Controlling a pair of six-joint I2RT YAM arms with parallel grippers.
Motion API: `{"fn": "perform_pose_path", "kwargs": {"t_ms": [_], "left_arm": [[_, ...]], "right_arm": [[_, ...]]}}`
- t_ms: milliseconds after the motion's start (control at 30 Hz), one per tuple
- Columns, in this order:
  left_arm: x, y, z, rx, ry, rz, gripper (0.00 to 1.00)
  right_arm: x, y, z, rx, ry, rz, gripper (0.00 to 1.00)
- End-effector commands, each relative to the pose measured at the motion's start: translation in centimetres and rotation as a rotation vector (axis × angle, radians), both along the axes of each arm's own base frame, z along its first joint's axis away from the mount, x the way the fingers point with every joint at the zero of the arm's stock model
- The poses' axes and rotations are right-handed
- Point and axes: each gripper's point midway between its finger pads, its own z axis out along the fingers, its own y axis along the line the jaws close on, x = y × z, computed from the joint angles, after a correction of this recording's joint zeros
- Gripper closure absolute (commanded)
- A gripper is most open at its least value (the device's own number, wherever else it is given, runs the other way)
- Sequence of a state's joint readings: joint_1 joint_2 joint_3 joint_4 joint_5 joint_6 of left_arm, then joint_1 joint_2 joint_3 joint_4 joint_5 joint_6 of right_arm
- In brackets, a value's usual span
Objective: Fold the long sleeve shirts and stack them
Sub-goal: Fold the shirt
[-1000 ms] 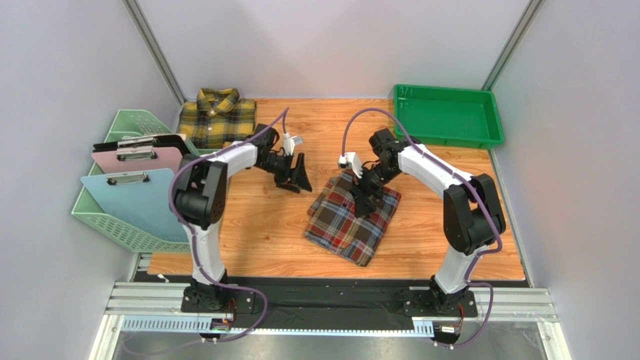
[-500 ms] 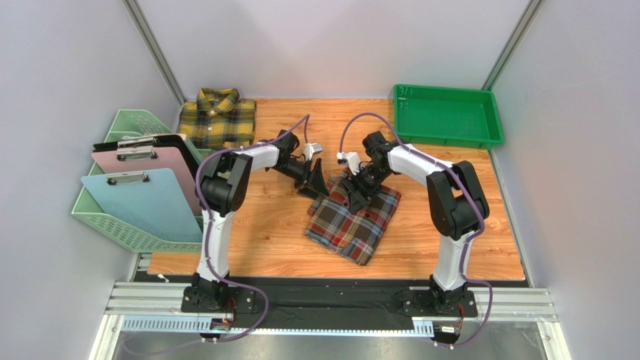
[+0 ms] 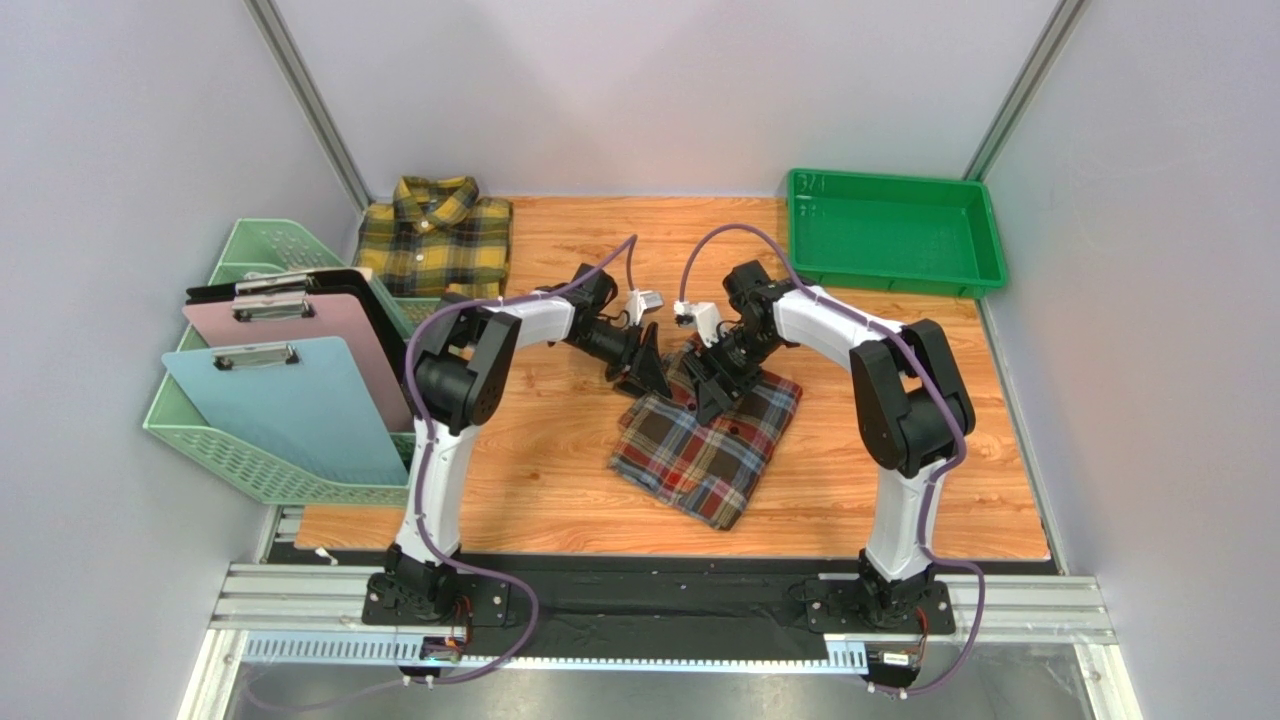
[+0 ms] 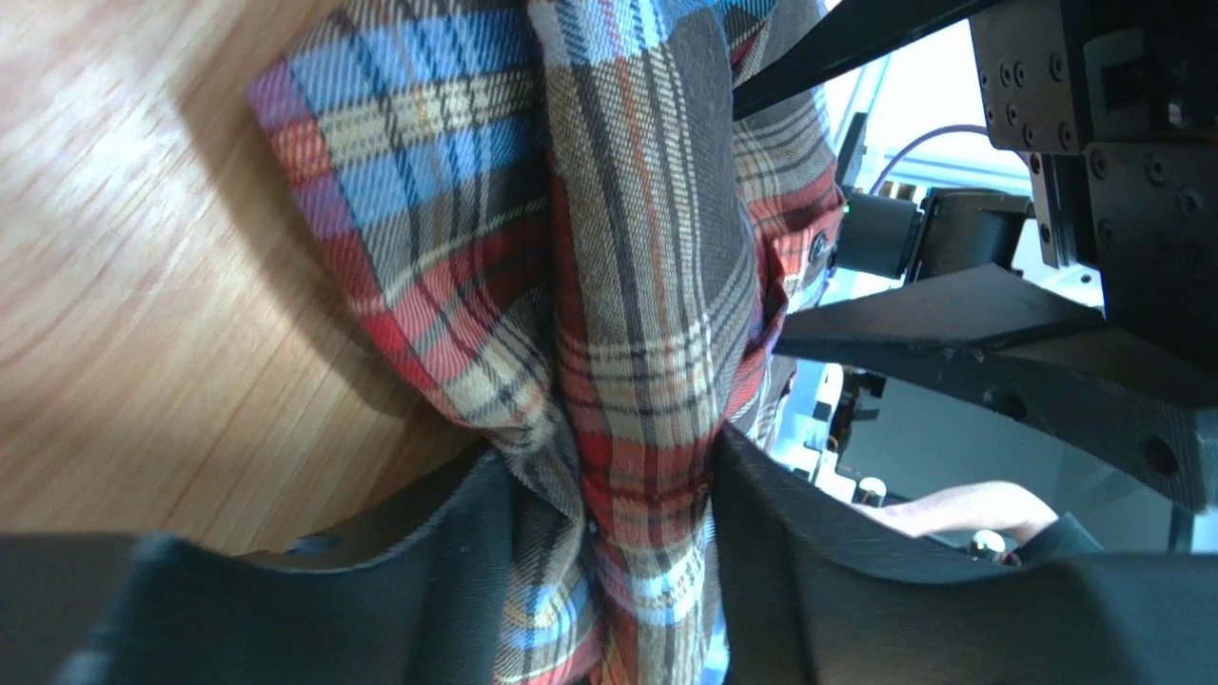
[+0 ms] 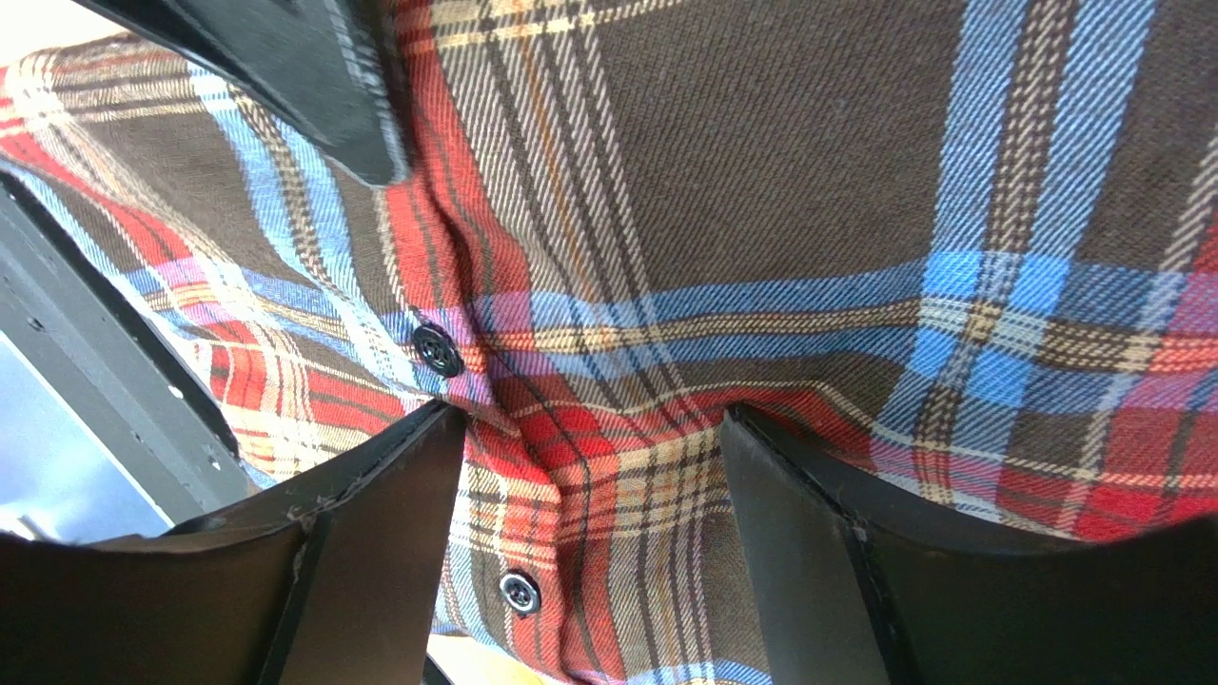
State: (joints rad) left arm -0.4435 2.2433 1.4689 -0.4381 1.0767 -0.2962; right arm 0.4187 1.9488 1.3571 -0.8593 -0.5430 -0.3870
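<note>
The red, brown and blue plaid shirt (image 3: pixel 706 443) lies folded in the middle of the wooden table. My left gripper (image 3: pixel 649 365) is at its far left edge, and in the left wrist view a bunched ridge of this shirt (image 4: pixel 629 286) fills the gap of the gripper (image 4: pixel 608 485), touching both fingers. My right gripper (image 3: pixel 706 387) presses down on the shirt's far edge right beside it. Its jaws (image 5: pixel 593 471) stand wide, with a low fold of cloth (image 5: pixel 801 171) and two buttons between them. The yellow and dark plaid shirt (image 3: pixel 436 240) lies folded at the far left corner.
A green tray (image 3: pixel 902 233) sits at the far right corner. A mint basket (image 3: pixel 256 435) at the left holds pink, blue and black clipboards (image 3: pixel 278 323). Grey walls close in both sides and the back. The two grippers are almost touching.
My left gripper has travelled right across the bare wood to the red shirt's edge and narrowed around the cloth. The right gripper has lowered onto the shirt.
</note>
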Motion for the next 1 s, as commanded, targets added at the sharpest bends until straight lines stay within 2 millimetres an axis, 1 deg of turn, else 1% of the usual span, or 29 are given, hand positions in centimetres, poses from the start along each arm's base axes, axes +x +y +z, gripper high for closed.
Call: {"fn": "perform_pose_path", "kwargs": {"t_ms": [0,67,100,133,167,200,233,267,300,333,367,400,433,467,500,533,567,600,633,667,700,733,767,800,833,867,900,933,967], "left_arm": [[1.3,-1.2,0.7,-0.022,-0.033,0.012,0.58],[2.0,-0.6,1.4,0.030,-0.096,0.027,0.74],[2.2,0.2,1.2,0.099,-0.113,0.050,0.93],[2.8,0.8,2.7,0.106,-0.175,0.054,1.00],[3.8,1.1,3.8,0.128,-0.234,0.059,1.00],[3.7,2.2,3.8,0.220,-0.247,0.058,1.00],[4.2,2.8,4.7,0.242,-0.328,0.020,1.00],[5.6,2.9,6.6,0.258,-0.406,0.014,1.00],[5.3,4.5,6.7,0.357,-0.402,-0.005,1.00],[6.0,5.3,6.9,0.388,-0.462,-0.049,1.00],[7.4,5.5,8.9,0.401,-0.536,-0.051,1.00],[7.3,6.9,9.1,0.475,-0.550,-0.076,1.00],[8.1,7.6,9.7,0.504,-0.628,-0.126,1.00],[9.5,7.8,11.7,0.521,-0.720,-0.129,1.00],[10.5,9.3,12.3,0.606,-0.775,-0.137,1.00],[11.5,10.0,13.3,0.640,-0.856,-0.169,1.00],[12.9,10.2,15.6,0.661,-0.950,-0.158,1.00],[13.9,11.3,16.6,0.735,-1.012,-0.160,1.00],[14.5,11.4,17.8,0.763,-1.099,-0.212,1.00],[15.1,11.4,19.2,0.793,-1.170,-0.231,1.00],[15.5,11.4,20.3,0.853,-1.244,-0.258,1.00],[15.8,11.3,20.9,0.877,-1.307,-0.314,1.00],[15.7,10.9,20.9,0.886,-1.335,-0.347,1.00],[15.2,10.0,21.3,0.917,-1.382,-0.399,1.00],[14.8,9.5,20.9,0.930,-1.392,-0.432,1.00],[13.9,9.2,18.7,0.948,-1.361,-0.498,1.00],[13.3,8.0,18.7,0.963,-1.386,-0.484,1.00],[12.1,7.8,15.9,0.970,-1.329,-0.521,1.00],[11.4,7.4,14.8,0.974,-1.306,-0.517,1.00]], "right_arm": [[1.9,0.4,-0.7,-0.029,-0.055,-0.033,0.28],[2.0,0.3,-0.3,-0.032,-0.065,-0.038,0.28],[2.0,0.3,0.3,-0.027,-0.081,-0.039,0.28],[2.0,0.2,0.6,-0.023,-0.084,-0.047,0.28],[1.7,0.0,0.6,-0.023,-0.075,-0.056,0.27],[1.7,-0.1,1.4,-0.010,-0.086,-0.068,0.27],[1.5,-0.2,1.8,0.000,-0.075,-0.092,0.27],[1.6,-0.5,2.4,0.025,-0.066,-0.119,0.26],[1.2,-0.8,2.6,0.037,-0.049,-0.141,0.25],[1.3,-1.0,3.6,0.062,-0.051,-0.171,0.25],[1.6,-1.7,4.1,0.088,-0.043,-0.206,0.25],[1.2,-2.2,4.0,0.093,-0.029,-0.225,0.25],[1.3,-2.6,4.9,0.108,-0.049,-0.240,0.25],[1.5,-3.4,5.1,0.117,-0.050,-0.266,0.25],[1.5,-3.9,5.4,0.125,-0.053,-0.278,0.25],[1.1,-4.3,5.3,0.130,-0.044,-0.289,0.25],[1.2,-5.1,6.0,0.150,-0.051,-0.317,0.25],[1.1,-5.4,6.2,0.160,-0.048,-0.329,0.25],[0.7,-5.8,6.0,0.163,-0.030,-0.345,0.25],[0.7,-6.3,6.5,0.181,-0.034,-0.369,0.25],[0.6,-6.6,6.7,0.189,-0.029,-0.382,0.25],[0.3,-7.1,6.5,0.193,-0.015,-0.402,0.25],[0.0,-7.3,6.7,0.208,-0.008,-0.413,0.25],[-0.2,-7.4,6.8,0.216,0.000,-0.424,0.25],[-0.3,-7.7,6.8,0.221,0.003,-0.439,0.25],[-0.7,-7.9,6.5,0.226,0.018,-0.446,0.25],[-0.9,-8.0,6.7,0.231,0.020,-0.454,0.25],[-1.0,-8.3,6.6,0.240,0.029,-0.467,0.25],[-1.4,-8.4,6.4,0.243,0.043,-0.476,0.25]]}}
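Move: Between the left hand's open fingers already lies the folded red shirt's far-left edge, practically at the hand point, perhaps 1 cm below. The middle of the red shirt is about 7 cm back and 6 cm to the right, some 2 cm lower; the yellow shirt lies roughly 21 cm ahead and 32 cm to the left. From the right hand, that far-left edge is about 9 cm to the left and 1 cm ahead. Pinching the red shirt's edge shut between its fingers, the left hand then sweeps it up about 16 cm and some 15 cm forward, bearing left too and drawing slightly back at the very end. Its wrist swings round by roughly 90 degrees, from fingers pointing right to fingers pointing down and forward. The right hand, still open, comes off the shirt upward and to the right, turning clockwise. ##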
